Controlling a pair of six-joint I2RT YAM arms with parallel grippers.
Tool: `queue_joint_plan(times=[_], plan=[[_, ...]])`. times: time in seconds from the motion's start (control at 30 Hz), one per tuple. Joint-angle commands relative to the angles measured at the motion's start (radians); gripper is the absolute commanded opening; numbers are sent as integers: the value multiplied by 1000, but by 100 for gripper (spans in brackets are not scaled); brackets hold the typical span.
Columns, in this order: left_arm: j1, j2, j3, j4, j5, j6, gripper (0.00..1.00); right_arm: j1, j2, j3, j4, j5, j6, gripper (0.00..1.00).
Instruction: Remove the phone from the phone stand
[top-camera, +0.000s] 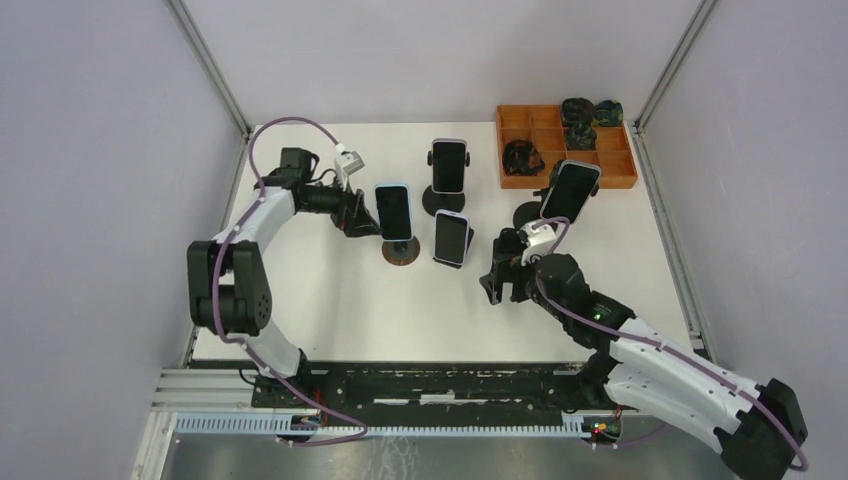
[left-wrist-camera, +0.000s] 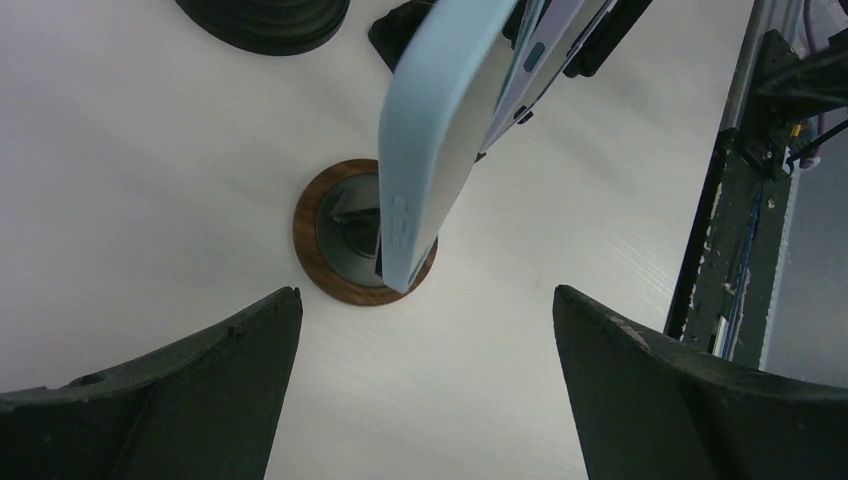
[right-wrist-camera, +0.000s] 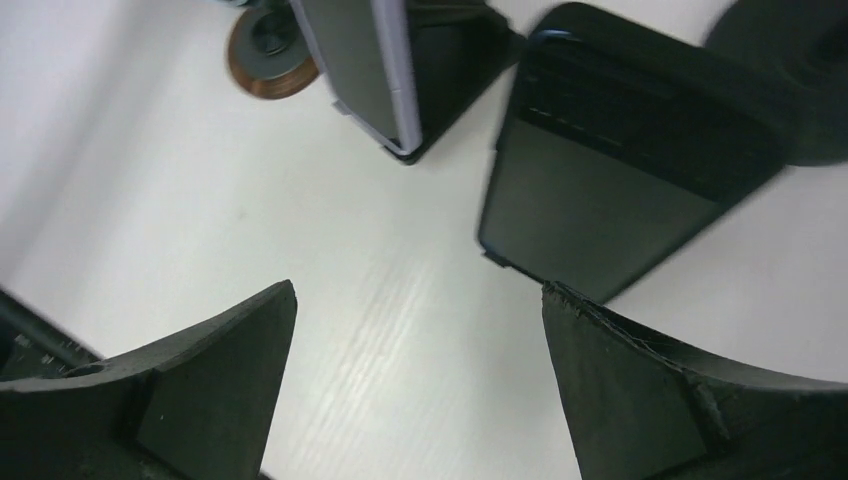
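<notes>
A phone in a light blue case (top-camera: 393, 210) leans on a phone stand with a round wooden base (top-camera: 402, 253). My left gripper (top-camera: 358, 222) is open just left of it, touching nothing. From the left wrist, the blue phone (left-wrist-camera: 440, 140) and wooden base (left-wrist-camera: 325, 255) lie just ahead of the open left gripper (left-wrist-camera: 427, 292). My right gripper (top-camera: 497, 280) is open and empty over bare table. In the right wrist view, the right gripper (right-wrist-camera: 418, 286) faces a lavender-cased phone (right-wrist-camera: 360, 60) and a black-cased phone (right-wrist-camera: 610, 180).
Three more phones stand on stands: one at the back (top-camera: 449, 165), the lavender one (top-camera: 452, 238) in the middle, the black one (top-camera: 570, 190) at the right. An orange compartment tray (top-camera: 515, 120) with dark items sits at the back right. The table's metal rail (left-wrist-camera: 745, 200) runs nearby.
</notes>
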Motion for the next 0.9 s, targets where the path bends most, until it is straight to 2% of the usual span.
queue_joint_plan(times=[0.0, 0.17, 0.53, 0.67, 0.8, 0.87], plan=[[-56, 88, 71, 111, 12, -73, 100, 105, 51, 112, 24, -16, 15, 98], [-60, 178, 119, 121, 40, -65, 97, 126, 107, 201, 43, -167, -11, 98], [-88, 230, 136, 74, 113, 17, 75, 127, 239, 324, 82, -316, -55, 98], [-92, 258, 157, 35, 118, 57, 59, 125, 282, 368, 94, -353, -71, 98], [-94, 263, 173, 23, 118, 71, 26, 125, 312, 402, 111, -377, -87, 96], [-94, 250, 178, 10, 113, 74, 14, 123, 338, 428, 113, -401, -97, 96]])
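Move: The blue phone on its wooden-based stand is about 6 cm to the left hand's right, 2 cm ahead and some 3 cm below; the left fingers are wide open. From that hand the lavender phone lies about 18 cm right, level fore and aft and 8 cm lower, with the tall-stand phone 17 cm right and 10 cm ahead at about hand height. From the right hand, the blue phone is some 22 cm left, 15 cm ahead and slightly below, the lavender phone 10 cm left, 13 cm ahead and 7 cm below, and the black phone 7 cm ahead, 2 cm right and 7 cm below. Rightward and down, with a little forward, the left hand travels about 6 cm to the blue phone's left long edge, dropping early and then easing on to the right while its fingers close and pinch that edge, front and back. Leftward and rising, the open right hand swings some 14 cm across in front of the black phone towards the blue phone's side, turning about 25 degrees counter-clockwise and touching nothing. ##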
